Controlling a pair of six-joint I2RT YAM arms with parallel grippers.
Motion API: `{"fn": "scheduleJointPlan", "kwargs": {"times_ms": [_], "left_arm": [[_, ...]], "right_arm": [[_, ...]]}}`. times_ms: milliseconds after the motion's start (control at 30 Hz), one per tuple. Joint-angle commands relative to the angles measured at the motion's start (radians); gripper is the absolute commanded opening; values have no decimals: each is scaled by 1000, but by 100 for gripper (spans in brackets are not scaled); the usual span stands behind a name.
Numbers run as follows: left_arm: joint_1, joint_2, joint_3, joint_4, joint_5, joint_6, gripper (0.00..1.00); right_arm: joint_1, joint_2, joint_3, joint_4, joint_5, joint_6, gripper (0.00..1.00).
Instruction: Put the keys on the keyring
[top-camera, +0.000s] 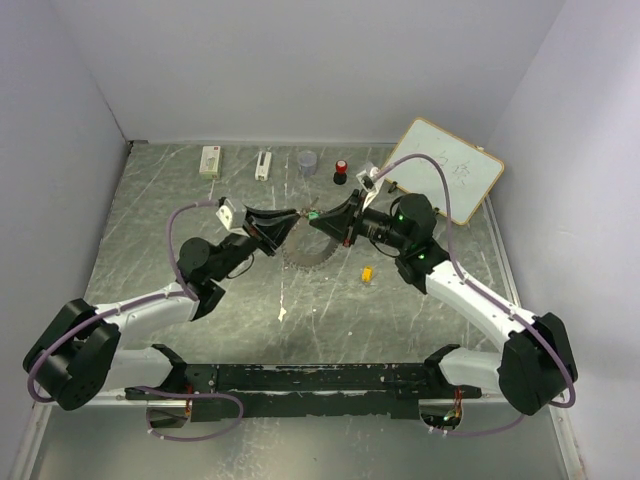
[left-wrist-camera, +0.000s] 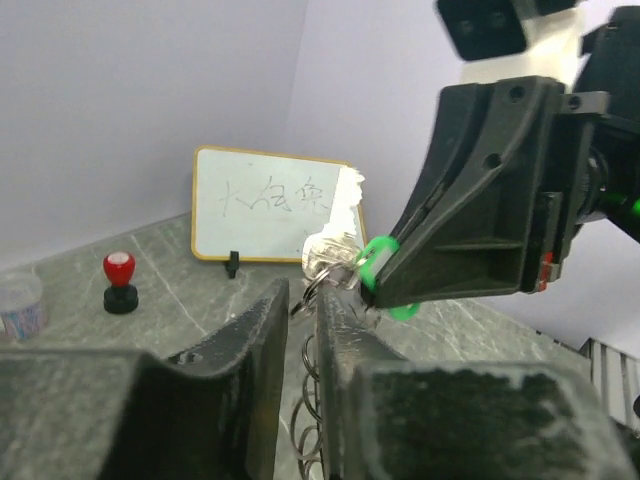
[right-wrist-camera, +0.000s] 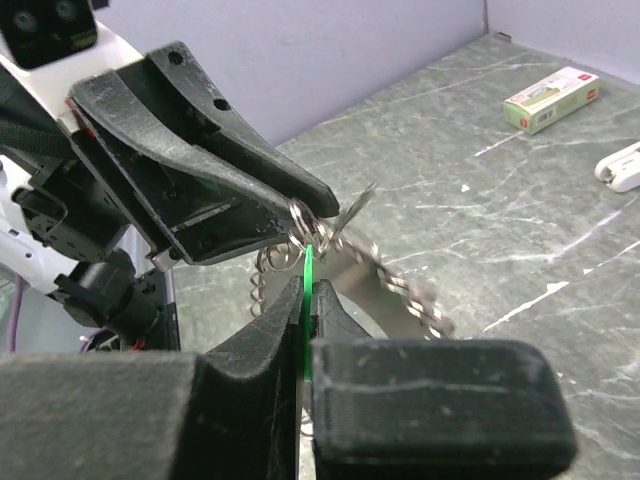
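Observation:
The keyring (top-camera: 303, 252), a toothed metal ring, hangs tilted between both arms over the table's middle. My left gripper (top-camera: 288, 222) has its jaws a narrow gap apart, and the ring's wire (left-wrist-camera: 312, 385) runs through that gap (left-wrist-camera: 302, 292). My right gripper (top-camera: 320, 218) meets it tip to tip and is shut on the green key (right-wrist-camera: 308, 262), whose thin edge pokes out at the ring's coils (right-wrist-camera: 400, 290). From the left wrist view the green key (left-wrist-camera: 375, 258) shows at the right fingers (left-wrist-camera: 470, 200). The yellow-orange key (top-camera: 367, 272) lies on the table right of the ring.
Along the back wall stand a white box (top-camera: 210, 160), a small white item (top-camera: 263, 165), a grey cup (top-camera: 307, 160) and a red-topped black knob (top-camera: 341, 172). A small whiteboard (top-camera: 445, 170) leans at the back right.

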Motion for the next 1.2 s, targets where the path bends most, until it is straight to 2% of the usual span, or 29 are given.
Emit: {"fn": "scheduleJointPlan", "kwargs": {"times_ms": [0, 67, 100, 167, 333, 800, 1167], "left_arm": [[25, 6, -35, 68, -101, -3, 43], [23, 9, -59, 86, -120, -9, 63], [23, 5, -71, 94, -128, -9, 68], [26, -12, -89, 87, -144, -4, 73], [26, -56, -86, 34, -129, 57, 74], [24, -84, 91, -202, 129, 228, 72], [21, -68, 167, -345, 234, 295, 70]], "right_arm": [[-9, -41, 85, -101, 33, -38, 0], [-9, -44, 103, -136, 40, -44, 0], [-9, -45, 109, -147, 45, -46, 0], [-9, -49, 117, -160, 51, -53, 0], [-9, -43, 143, -207, 50, -73, 0], [-9, -22, 184, -274, 40, -106, 0], [-9, -4, 208, -289, 36, -107, 0]]}}
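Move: My left fingertips are still at the small metal rings, about 2 cm to the right of my left hand point and 1 cm ahead. The green keyring is about 4 cm to the right, 1 cm ahead and barely higher, with the hanging loop's middle roughly 3 cm right, 1 cm ahead and 8 cm below. From my right hand, the green keyring is pinched about 1 cm left and 1 cm ahead, with the metal rings some 3 cm left and 1 cm ahead. I open my left fingers wide and let go of the metal rings, easing about 3 cm left and 3 cm down away from them, then swing back up and right towards the rings, my hand rolling left side up and its fingers tipping up, some 15 degrees in all. My right hand keeps its pinch on the green keyring and rises about 1 cm while edging forward. ##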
